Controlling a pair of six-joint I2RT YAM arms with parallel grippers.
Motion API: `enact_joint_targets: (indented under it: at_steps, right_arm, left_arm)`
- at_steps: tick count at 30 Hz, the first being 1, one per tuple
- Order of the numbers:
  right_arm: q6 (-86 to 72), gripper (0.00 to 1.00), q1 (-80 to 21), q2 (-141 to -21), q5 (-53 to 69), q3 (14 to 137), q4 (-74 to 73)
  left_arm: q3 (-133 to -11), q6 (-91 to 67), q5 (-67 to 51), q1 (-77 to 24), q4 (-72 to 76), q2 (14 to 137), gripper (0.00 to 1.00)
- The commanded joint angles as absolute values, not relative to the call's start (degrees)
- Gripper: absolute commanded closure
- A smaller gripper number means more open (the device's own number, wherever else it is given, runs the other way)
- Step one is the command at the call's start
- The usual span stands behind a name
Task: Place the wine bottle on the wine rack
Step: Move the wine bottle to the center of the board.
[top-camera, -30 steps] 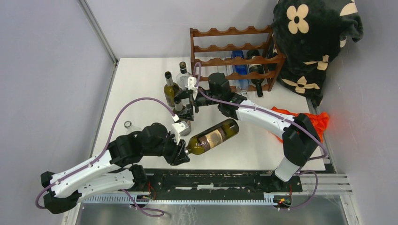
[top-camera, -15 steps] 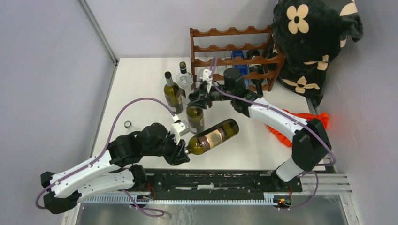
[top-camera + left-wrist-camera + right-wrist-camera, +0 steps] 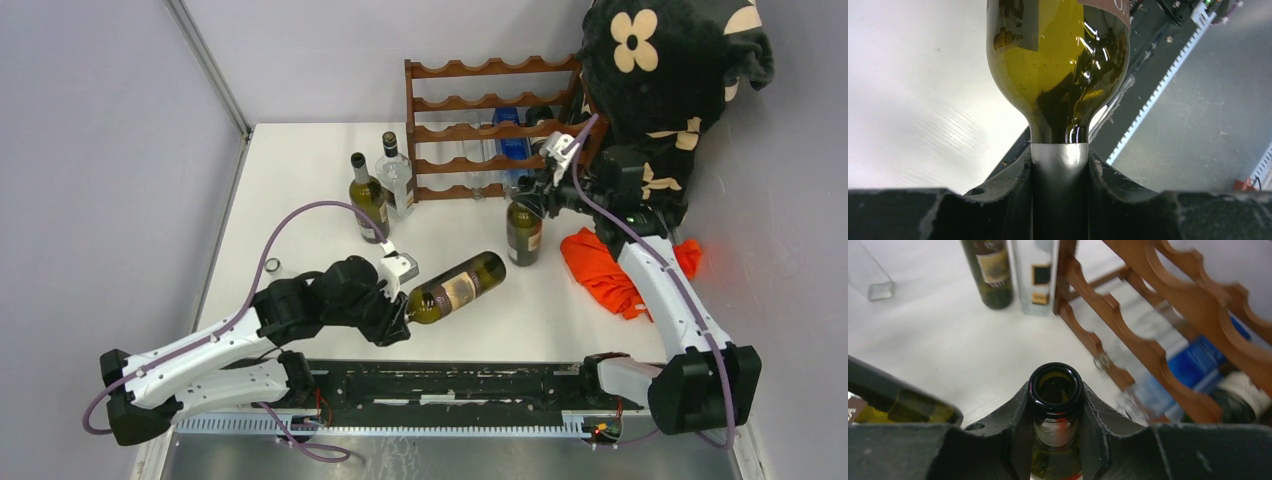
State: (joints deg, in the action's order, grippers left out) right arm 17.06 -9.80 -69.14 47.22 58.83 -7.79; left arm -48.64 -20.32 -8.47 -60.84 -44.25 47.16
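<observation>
A green wine bottle (image 3: 458,289) with a brown label hangs tilted over the table's near part. My left gripper (image 3: 405,304) is shut on its foil-covered neck (image 3: 1059,159), and its body (image 3: 1058,60) fills the left wrist view. A second dark bottle (image 3: 523,233) stands upright just in front of the wine rack (image 3: 495,127). My right gripper (image 3: 528,189) is shut on its neck below the open mouth (image 3: 1055,385). The reddish-brown wine rack (image 3: 1153,310) shows close on the right of the right wrist view.
A green bottle (image 3: 367,200) and a clear bottle (image 3: 397,180) stand left of the rack. A blue bottle (image 3: 513,148) and others lie in the rack. An orange cloth (image 3: 605,268) lies right of the upright bottle. A black flowered blanket (image 3: 670,70) bulges behind.
My right gripper has shut on the upright bottle's neck and carried it from the table's middle to the right, in front of the rack. The left arm shifted slightly with its bottle.
</observation>
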Motion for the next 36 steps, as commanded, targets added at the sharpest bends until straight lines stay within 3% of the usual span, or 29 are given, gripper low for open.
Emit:
enact_joint_targets:
  at_steps: [1, 7, 18, 26, 29, 36]
  right_arm:
    - [20.6, 1.0, -1.7, -64.6, 46.4, 57.9, -9.6]
    - [21.1, 0.99, 8.8, -64.7, 47.4, 56.4, -7.3]
    - [16.6, 0.93, 14.9, -68.3, 50.6, 55.2, 0.6]
    - [19.2, 0.36, 15.9, -66.1, 50.0, 53.5, -3.8]
    - [19.2, 0.26, 16.6, -65.6, 49.4, 53.8, -4.5]
    - [18.9, 0.13, 18.0, -65.1, 48.7, 56.6, -5.4]
  left_arm:
    - [-55.1, -22.9, -1.9, -60.8, -35.4, 49.4, 0.98]
    - [-56.3, -24.6, 8.0, -60.8, -31.8, 54.0, 0.98]
    - [-56.2, -28.2, 20.9, -60.8, -24.7, 61.5, 0.98]
    - [-56.4, -30.3, 25.1, -60.8, -21.3, 65.8, 0.98]
    - [-56.9, -30.0, 26.2, -60.8, -21.3, 67.3, 0.98]
    - [-58.5, -31.0, 27.7, -60.8, -21.6, 70.4, 0.98]
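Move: My left hand holds a wine bottle by the neck; the open middle of the board lies about 27 cm ahead, 10 cm right and 17 cm below. A standing bottle is some 31 cm ahead and 9 cm left. My right hand grips another wine bottle by its neck; its spot is about 13 cm right, 3 cm ahead and 27 cm below. The orange cloth lies 27 cm right and 4 cm back, the rack front 17 cm ahead and 3 cm left. My right hand carries its bottle about 15 cm right and slightly forward, away from the middle and up against the orange cloth, dipping a little early and swinging some 20 degrees clockwise, then spreads its fingers around the neck. Meanwhile my left hand keeps its grip and brings its slanting bottle about 12 cm forward into the cleared middle, sinking slightly and turning counter-clockwise. ##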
